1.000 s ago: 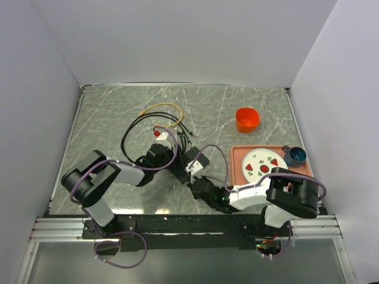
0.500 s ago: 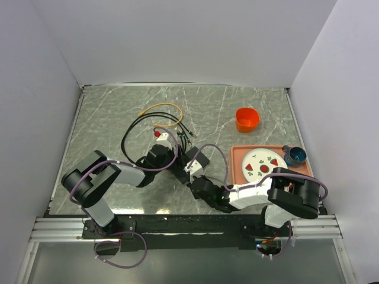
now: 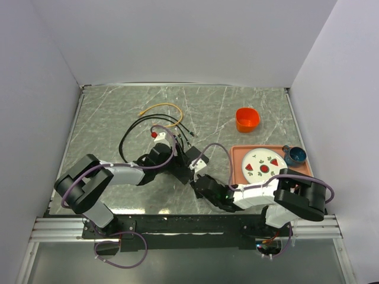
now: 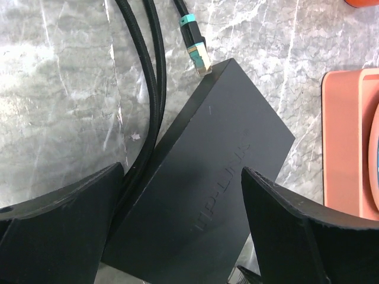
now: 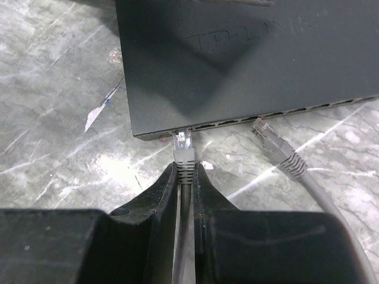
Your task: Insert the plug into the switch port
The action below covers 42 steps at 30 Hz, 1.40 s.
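The switch (image 4: 213, 177) is a flat matte-black box lying on the marble table, its row of sockets (image 5: 284, 112) facing my right gripper. My left gripper (image 4: 183, 171) is open, with one finger (image 4: 65, 219) on each side of the switch and black cables between the left finger and the box. My right gripper (image 5: 185, 168) is shut on the grey plug (image 5: 183, 148), pinching its ribbed boot. The plug's clear tip sits at the leftmost socket on the switch's edge. In the top view both grippers (image 3: 177, 164) (image 3: 201, 182) meet around the switch at the table's middle.
A second grey plug (image 5: 275, 147) lies loose by the sockets. A teal-tipped plug (image 4: 195, 47) and black cables (image 4: 148, 77) lie beside the switch. The orange tray (image 3: 235, 155) with a plate and blue cup (image 3: 295, 155) is at the right. An orange bowl (image 3: 247, 119) and a yellow cable (image 3: 160, 107) lie farther back.
My left gripper's jaws have spread wider around the switch, and the left arm has shifted slightly left. The right gripper stays shut on the plug, edged slightly to the right.
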Each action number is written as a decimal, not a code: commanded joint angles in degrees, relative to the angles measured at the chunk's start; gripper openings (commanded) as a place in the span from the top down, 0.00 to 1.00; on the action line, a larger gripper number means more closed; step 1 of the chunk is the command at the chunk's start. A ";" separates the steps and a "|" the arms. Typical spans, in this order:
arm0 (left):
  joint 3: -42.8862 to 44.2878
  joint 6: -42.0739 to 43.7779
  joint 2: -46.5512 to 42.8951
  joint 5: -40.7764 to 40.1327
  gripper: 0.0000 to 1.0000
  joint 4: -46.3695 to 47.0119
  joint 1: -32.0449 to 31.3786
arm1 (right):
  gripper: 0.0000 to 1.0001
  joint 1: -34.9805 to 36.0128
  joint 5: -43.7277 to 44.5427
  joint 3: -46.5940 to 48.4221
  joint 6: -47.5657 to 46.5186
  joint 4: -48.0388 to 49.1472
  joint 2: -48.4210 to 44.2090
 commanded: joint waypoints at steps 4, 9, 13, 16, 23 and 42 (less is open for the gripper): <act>-1.27 -4.09 2.05 3.58 0.08 -21.78 2.41 | 0.58 -1.34 0.54 -1.35 2.77 3.20 -3.96; 0.22 -2.77 1.35 2.52 0.07 -22.32 9.27 | 0.36 -1.26 -1.31 -1.97 3.83 0.12 -4.84; 3.56 0.12 0.03 -0.11 0.06 -25.47 11.91 | 0.24 -1.17 -1.31 -1.70 4.45 -3.13 -5.80; 6.29 3.01 -1.81 0.23 0.07 -25.75 13.05 | 0.18 -1.08 -0.52 -2.32 4.45 -3.92 -8.69; 16.91 8.56 2.04 0.32 0.08 -29.17 15.25 | 0.07 -5.81 0.37 0.40 2.51 -6.99 -16.79; 40.56 15.95 21.64 4.81 0.41 -37.77 13.50 | 0.04 -21.29 -7.55 2.69 0.67 -8.32 -20.48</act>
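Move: My left hand, open and empty, hangs a couple of centimetres above the switch's middle. The pair of black-cable plugs I go for lies about 13 cm ahead and 4 cm left of it; another black plug is 8 cm ahead and 1 cm right of it. My right hand still pinches the grey plug at its port, about 2 cm ahead and 1 cm left. From this hand, the switch's middle is about 9 cm straight ahead, and the loose grey plug 5 cm ahead, 4 cm right. I open my right fingers wide and let go of the grey plug, ease back slightly, then lift about 9 cm while swinging forward and right over the switch's near side, turning some 15 degrees clockwise. My left hand leaves the switch, sweeping about 12 cm forward and first left, then curving back right towards the pair of black plugs, rolling its left side up and closing partway. ##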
